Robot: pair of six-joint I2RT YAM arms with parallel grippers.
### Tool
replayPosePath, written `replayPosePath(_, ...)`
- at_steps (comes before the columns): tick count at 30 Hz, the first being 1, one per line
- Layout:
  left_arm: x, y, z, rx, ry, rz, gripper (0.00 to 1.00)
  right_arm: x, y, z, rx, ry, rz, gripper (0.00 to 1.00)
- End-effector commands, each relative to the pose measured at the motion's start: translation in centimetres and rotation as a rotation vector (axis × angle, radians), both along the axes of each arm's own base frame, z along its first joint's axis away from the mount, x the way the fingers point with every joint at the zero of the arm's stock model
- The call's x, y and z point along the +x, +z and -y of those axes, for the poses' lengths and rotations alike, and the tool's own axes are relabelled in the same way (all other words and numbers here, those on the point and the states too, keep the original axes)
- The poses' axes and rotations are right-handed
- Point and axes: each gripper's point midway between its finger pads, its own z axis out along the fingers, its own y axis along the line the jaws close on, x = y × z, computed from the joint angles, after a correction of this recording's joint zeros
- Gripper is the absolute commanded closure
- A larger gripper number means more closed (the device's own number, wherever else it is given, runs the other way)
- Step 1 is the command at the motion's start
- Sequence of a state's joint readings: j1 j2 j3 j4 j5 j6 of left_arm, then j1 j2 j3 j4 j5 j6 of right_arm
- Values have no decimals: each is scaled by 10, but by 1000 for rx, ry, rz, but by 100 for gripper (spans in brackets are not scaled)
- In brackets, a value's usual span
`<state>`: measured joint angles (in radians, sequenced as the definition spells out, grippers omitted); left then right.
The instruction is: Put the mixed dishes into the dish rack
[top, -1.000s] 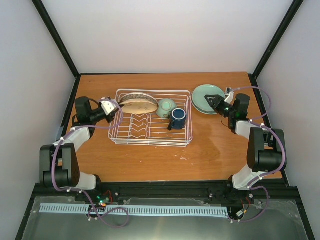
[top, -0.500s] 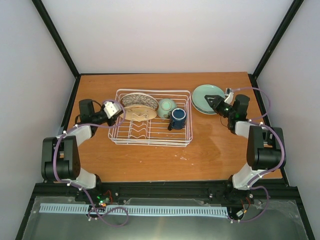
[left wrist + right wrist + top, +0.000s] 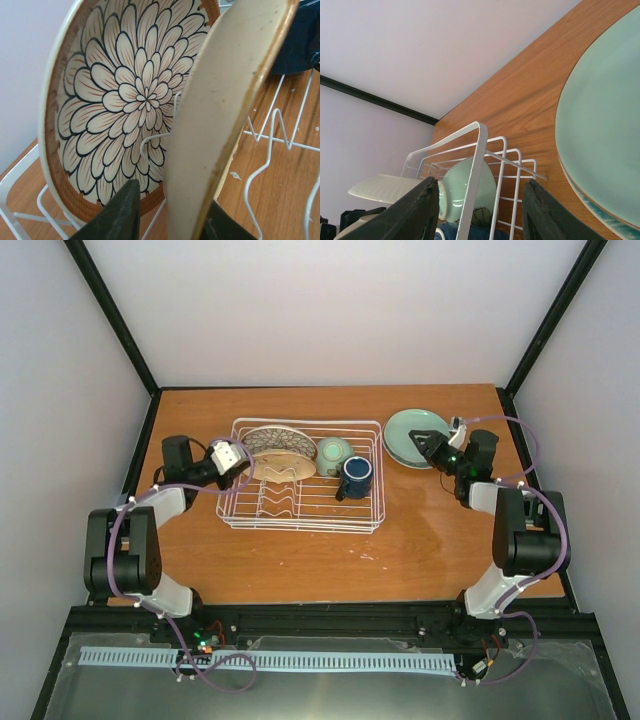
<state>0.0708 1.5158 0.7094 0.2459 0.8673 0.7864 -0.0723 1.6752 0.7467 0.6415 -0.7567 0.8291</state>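
The white wire dish rack (image 3: 305,528) sits mid-table. At its back left the brown petal-patterned plate (image 3: 130,100) stands on edge, also visible from above (image 3: 272,440). Just in front of it the cream plate (image 3: 225,100) stands on edge among the dividers (image 3: 285,468). My left gripper (image 3: 170,200) straddles the cream plate's rim; one finger stands off it, so the jaws are slightly open (image 3: 240,462). A pale-green cup (image 3: 332,453) and a dark blue mug (image 3: 356,475) are in the rack's right part. The teal plates (image 3: 412,436) lie stacked on the table to the right. My right gripper (image 3: 432,445) is open beside them, holding nothing.
The rack's wavy dividers (image 3: 270,145) rise in front of the cream plate. In the right wrist view the rack's corner rim (image 3: 477,165) and the cup (image 3: 470,192) lie ahead, with the teal plates (image 3: 605,140) at the right. Black frame posts stand at the table's back corners.
My left gripper has lowered the cream plate on edge into the rack, and its jaws have loosened. The right arm has not moved.
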Motion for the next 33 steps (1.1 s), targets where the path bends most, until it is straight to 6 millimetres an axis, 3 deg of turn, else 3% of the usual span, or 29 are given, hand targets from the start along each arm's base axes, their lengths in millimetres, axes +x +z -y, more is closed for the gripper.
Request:
replayPosePath(1,12,13,2,11,-16,52,72,0,-5,2,0,-1,7,56)
replayPosePath(10,15,16,3,-1,-6,29,64,2,-12,2,4,-6,-10,56)
replayPosePath(19,9,42,8,-1,-11,45,55,4,-17,2,17,-7,-22,56)
replayPosePath(22,5,50,10,1,-11,33,56,4,-19,2,19,-7,-25,56)
replayPosePath(29,-3,81,10,4,17,88,53,4,-21,3,20,-12,-30,56)
replayPosePath(33,-13,120,10,-13,38,174,53,5,-22,6,7,-27,-33,57)
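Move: My left hand is loosely around the left rim of the upright cream plate. The plate's middle is about 9 cm to my right, 2 cm ahead and slightly below; the flower plate stands some 5 cm beyond it. The green bowl is roughly 22 cm right and 6 cm ahead, and the blue mug 27 cm right, level, both about 8 cm lower. From my right hand, the stacked green plates lie around 10 cm below, 3 cm right and 2 cm ahead. I spread my left fingers wider around the cream plate's rim, easing about 1 cm forward, then lift the hand clear, rising some 6 to 7 cm, ever faster, and drawing back nearly 2 cm with the wrist angle kept. Meanwhile my right hand, empty and partly open, sinks about 2 cm towards the green plates without reaching them. ##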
